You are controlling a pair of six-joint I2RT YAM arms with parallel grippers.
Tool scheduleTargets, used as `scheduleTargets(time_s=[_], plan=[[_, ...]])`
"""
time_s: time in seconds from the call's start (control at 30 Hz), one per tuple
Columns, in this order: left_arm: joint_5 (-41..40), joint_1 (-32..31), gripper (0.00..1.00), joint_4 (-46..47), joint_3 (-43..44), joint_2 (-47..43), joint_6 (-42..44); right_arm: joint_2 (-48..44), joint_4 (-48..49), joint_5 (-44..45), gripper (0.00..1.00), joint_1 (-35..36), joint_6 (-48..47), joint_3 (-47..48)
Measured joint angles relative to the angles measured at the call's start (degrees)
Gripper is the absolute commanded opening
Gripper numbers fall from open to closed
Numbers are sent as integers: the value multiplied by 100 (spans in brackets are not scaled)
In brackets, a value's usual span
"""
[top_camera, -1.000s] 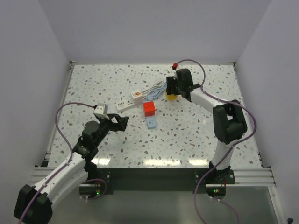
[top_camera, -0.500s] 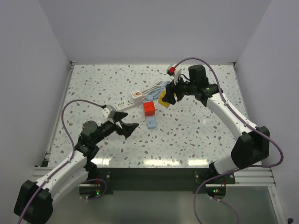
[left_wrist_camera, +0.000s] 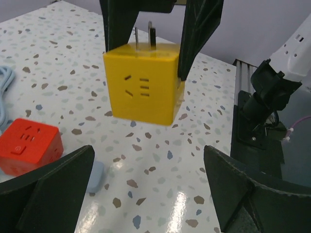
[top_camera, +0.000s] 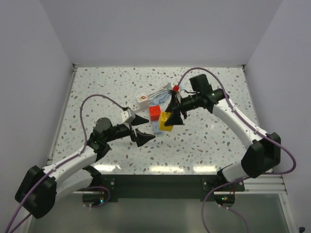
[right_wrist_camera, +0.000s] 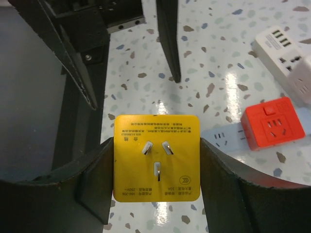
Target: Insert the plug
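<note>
The plug is a yellow cube (right_wrist_camera: 156, 158) with three metal prongs on one face and socket slots on another. My right gripper (right_wrist_camera: 156, 162) is shut on two opposite sides of it and holds it above the table, near the middle (top_camera: 165, 121). The prongs point back toward the right wrist. My left gripper (left_wrist_camera: 148, 155) stands open well above the table, facing the cube's (left_wrist_camera: 143, 82) socket face from a short distance, nothing between its fingers (top_camera: 145, 137).
A red socket cube (top_camera: 155, 112) sits just behind the yellow one, on a flat light-blue socket strip (right_wrist_camera: 228, 138). Farther back lie a white power strip (right_wrist_camera: 286, 58), a white cube (top_camera: 142, 99) and a pale blue cable (left_wrist_camera: 5, 82).
My right arm has carried the yellow cube from the back of the table toward the middle and turned it. The left gripper has advanced to the right toward it, still open.
</note>
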Motion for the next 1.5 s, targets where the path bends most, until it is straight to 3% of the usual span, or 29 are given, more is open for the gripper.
scheduleTargets(time_s=[0.23, 0.8, 0.9, 0.93, 1.0, 1.03, 1.1, 1.13, 1.17, 1.27, 1.3, 1.47, 1.5], plan=[[-48, -496, 100, -140, 756, 579, 380, 0, -501, -494, 0, 330, -612, 0], [170, -824, 100, -299, 1244, 1318, 483, 0, -822, -533, 0, 605, -1150, 33], [214, -879, 83, -256, 1259, 1394, 479, 0, -850, -538, 0, 636, -1174, 44], [267, -901, 66, -214, 1259, 1429, 457, 0, -855, -535, 0, 645, -1202, 44], [330, -962, 51, -151, 1259, 1502, 380, 0, -848, -476, 0, 636, -1241, 55], [317, -975, 30, -114, 1259, 1556, 348, 0, -828, -402, 1, 621, -1241, 76], [343, -986, 5, 42, 1263, 1661, 321, 2, -846, -367, 5, 599, -1235, 87], [352, -1005, 0, 92, 1263, 1696, 295, 0, -887, -348, 6, 599, -1233, 87], [354, -1021, 0, 125, 1259, 1729, 269, 0, -920, -323, 6, 597, -1226, 87], [365, -1036, 0, 326, 1204, 1810, 190, 0, -916, -271, 26, 592, -1139, 85], [363, -1038, 0, 411, 1161, 1812, 131, -4, -885, -260, 42, 595, -1045, 79], [308, -1040, 0, 754, 933, 1777, -20, -284, -15, -127, 62, 658, -201, -376], [302, -1045, 0, 820, 874, 1742, -42, -365, 181, -101, 72, 673, -13, -490]])
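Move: The yellow plug, held in the right fingers, lies about 9 cm to the right of the open left gripper, some 3 cm farther out and nearly level with it. From the right hand, the left gripper is about 9 cm left and 3 cm back. From the left hand, the red plug stands about 18 cm ahead, 3 cm right and 14 cm below; the white plug is 8 cm beyond the red one and 8 cm to its left. Rightward by about 7 cm, slightly back, the left hand comes in on the yellow plug, rising a little then sinking again while turning some 15 degrees clockwise, and closes its fingers on the plug's near and far sides. The right hand keeps its grip, first drawing the plug back about 5 cm and slightly left, then nearly holding its place. ##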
